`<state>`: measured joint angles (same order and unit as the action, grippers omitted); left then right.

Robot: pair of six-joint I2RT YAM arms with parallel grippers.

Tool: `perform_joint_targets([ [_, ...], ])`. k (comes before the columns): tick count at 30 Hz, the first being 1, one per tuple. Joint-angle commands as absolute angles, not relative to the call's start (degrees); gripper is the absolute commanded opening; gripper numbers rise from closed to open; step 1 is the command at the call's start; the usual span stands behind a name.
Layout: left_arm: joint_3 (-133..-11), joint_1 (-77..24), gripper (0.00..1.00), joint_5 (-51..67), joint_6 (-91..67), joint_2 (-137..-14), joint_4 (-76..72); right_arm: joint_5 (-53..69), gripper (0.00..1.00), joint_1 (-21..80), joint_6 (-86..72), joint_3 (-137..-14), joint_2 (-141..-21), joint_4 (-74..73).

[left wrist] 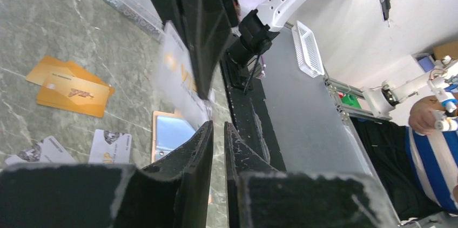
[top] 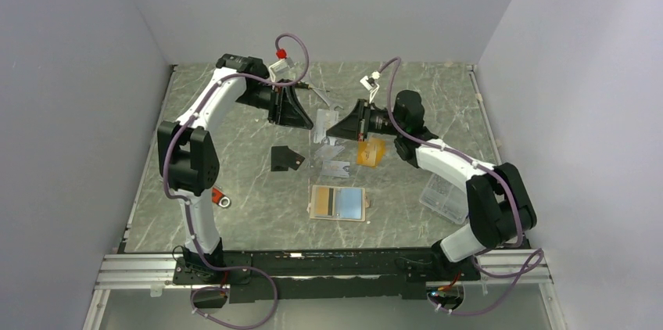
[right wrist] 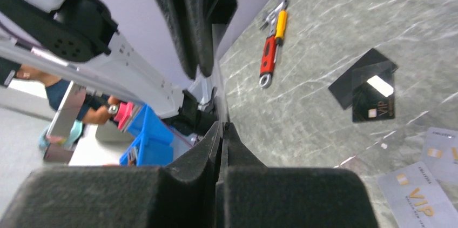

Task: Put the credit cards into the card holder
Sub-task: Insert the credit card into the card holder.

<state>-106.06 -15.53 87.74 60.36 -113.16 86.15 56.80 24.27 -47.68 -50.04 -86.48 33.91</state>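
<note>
A silver-grey credit card (top: pixel 321 125) hangs above the table, and my right gripper (right wrist: pixel 221 125) is shut on its edge. That card (left wrist: pixel 181 76) looks blurred, and its low corner reaches the tip of my left gripper (left wrist: pixel 217 125). The left jaws stand a narrow slit apart, with only table showing between them. The tan card holder (top: pixel 338 202) lies open and flat, blue panel up. Black credit cards (right wrist: pixel 367 85), silver ones (right wrist: pixel 421 195) and orange ones (left wrist: pixel 70 93) lie loose on the table.
A clear plastic box (top: pixel 442 197) sits at the right beside the right arm. A red wrench and a yellow screwdriver lie at the left near the left arm's base. Grey walls close in the table on three sides.
</note>
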Motion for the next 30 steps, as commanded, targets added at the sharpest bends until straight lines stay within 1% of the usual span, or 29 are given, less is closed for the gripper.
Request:
perform_joint_targets([
  [1, -105.72, -15.73, 0.19, 90.62, 61.75, -108.72, 89.81, 50.95, 0.0, 22.09, -46.18, -48.86, -83.59, 34.12],
  [3, -106.02, -16.03, 0.21, 88.5, 60.69, -107.84, 89.04, 50.8, 0.0, 21.97, -44.77, -48.1, -82.68, 31.58],
  [4, -105.85, -16.34, 0.26, 86.69, 58.54, -107.0, 86.59, 50.68, 0.0, 21.97, -43.76, -47.78, -82.32, 29.5],
  [5, -104.91, -16.61, 0.29, 84.62, 54.15, -105.76, 83.07, 50.24, 0.0, 21.92, -42.53, -47.39, -81.91, 26.73],
  [6, -102.91, -17.09, 0.32, 80.95, 46.77, -103.42, 76.09, 49.73, 0.0, 21.97, -41.26, -47.02, -81.45, 23.84],
  [8, -95.14, -19.12, 0.38, 68.48, 33.81, -95.8, 58.32, 47.53, 0.0, 21.97, -37.75, -46.62, -80.19, 16.28],
  [9, -91.06, -20.99, 0.42, 59.5, 30.9, -91.35, 51.84, 45.87, 0.0, 22.05, -35.82, -46.57, -79.56, 11.88],
  [10, -89.52, -23.12, 0.47, 49.71, 31.59, -88.53, 49.69, 44.09, 0.0, 22.06, -34.03, -46.54, -78.98, 7.56],
  [11, -90.95, -24.51, 0.51, 43.56, 31.76, -87.64, 50.08, 42.16, 0.0, 22.08, -32.25, -46.89, -78.51, 2.47],
  [12, -93.8, -24.9, 0.63, 40.46, 31.82, -88.51, 52.02, 40.26, 0.0, 22.16, -31.0, -47.08, -78.26, -1.94],
  [13, -96.74, -24.88, 0.95, 38.08, 31.94, -89.48, 54.5, 38.82, 0.0, 22.28, -30.22, -47.15, -78.15, -6.38],
  [14, -99.03, -24.83, 0.99, 35.66, 32.1, -90.18, 56.65, 36.96, 0.0, 22.63, -29.67, -47.21, -77.99, -9.59],
  [17, -100.08, -25.24, 0.99, 30.96, 33.26, -87.28, 57.48, 30.06, 0.0, 24.63, -27.21, -49.03, -77.95, -20.36],
  [20, -96.69, -26.95, 0.99, 21.29, 35.08, -82.02, 52.94, 22.6, 0.0, 28.47, -26.27, -50.98, -78.4, -29.5],
  [23, -91.2, -26.98, 0.99, 8.21, 31.84, -79.76, 47.43, 14.01, 0.0, 31.41, -27.01, -52.19, -77.41, -36.75],
  [26, -92.93, -26.86, 0.99, 5.45, 32.24, -80.47, 52.32, 7.85, 0.0, 33.19, -27.84, -53.64, -76.67, -42.48],
  [28, -91.44, -26.81, 0.99, 4.77, 32.47, -78.16, 50.25, 4.22, 0.0, 34.7, -27.66, -55.31, -77.72, -46.57],
  [30, -86.22, -26.57, 0.99, 5.07, 32.63, -73.33, 45.17, 0.57, 0.0, 36.35, -27.21, -57.7, -79.49, -51.04],
])
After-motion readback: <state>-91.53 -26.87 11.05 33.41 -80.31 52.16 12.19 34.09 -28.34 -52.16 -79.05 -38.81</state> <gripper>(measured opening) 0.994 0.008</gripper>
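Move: The right hand, gripping a silver card, has the open card holder about 9 cm back from it, 2 cm to its right and 24 cm below. On the table the loose silver cards lie some 4 cm ahead and 1 cm right of this hand, the gold cards about 7 cm ahead and 13 cm right, the black cards roughly 5 cm ahead and 13 cm left. From the left hand the card holder is some 11 cm back, 7 cm right and 26 cm below. Down by about 16 cm, also to the right and back, the right hand carries the pinched silver card to the blue-pocket side of the card holder, its fingers swinging from pointing left to steeply down, grip kept. The left hand dips back about 3 cm, then opens wide and withdraws to the left and forward, its fingers tipping downwards. ##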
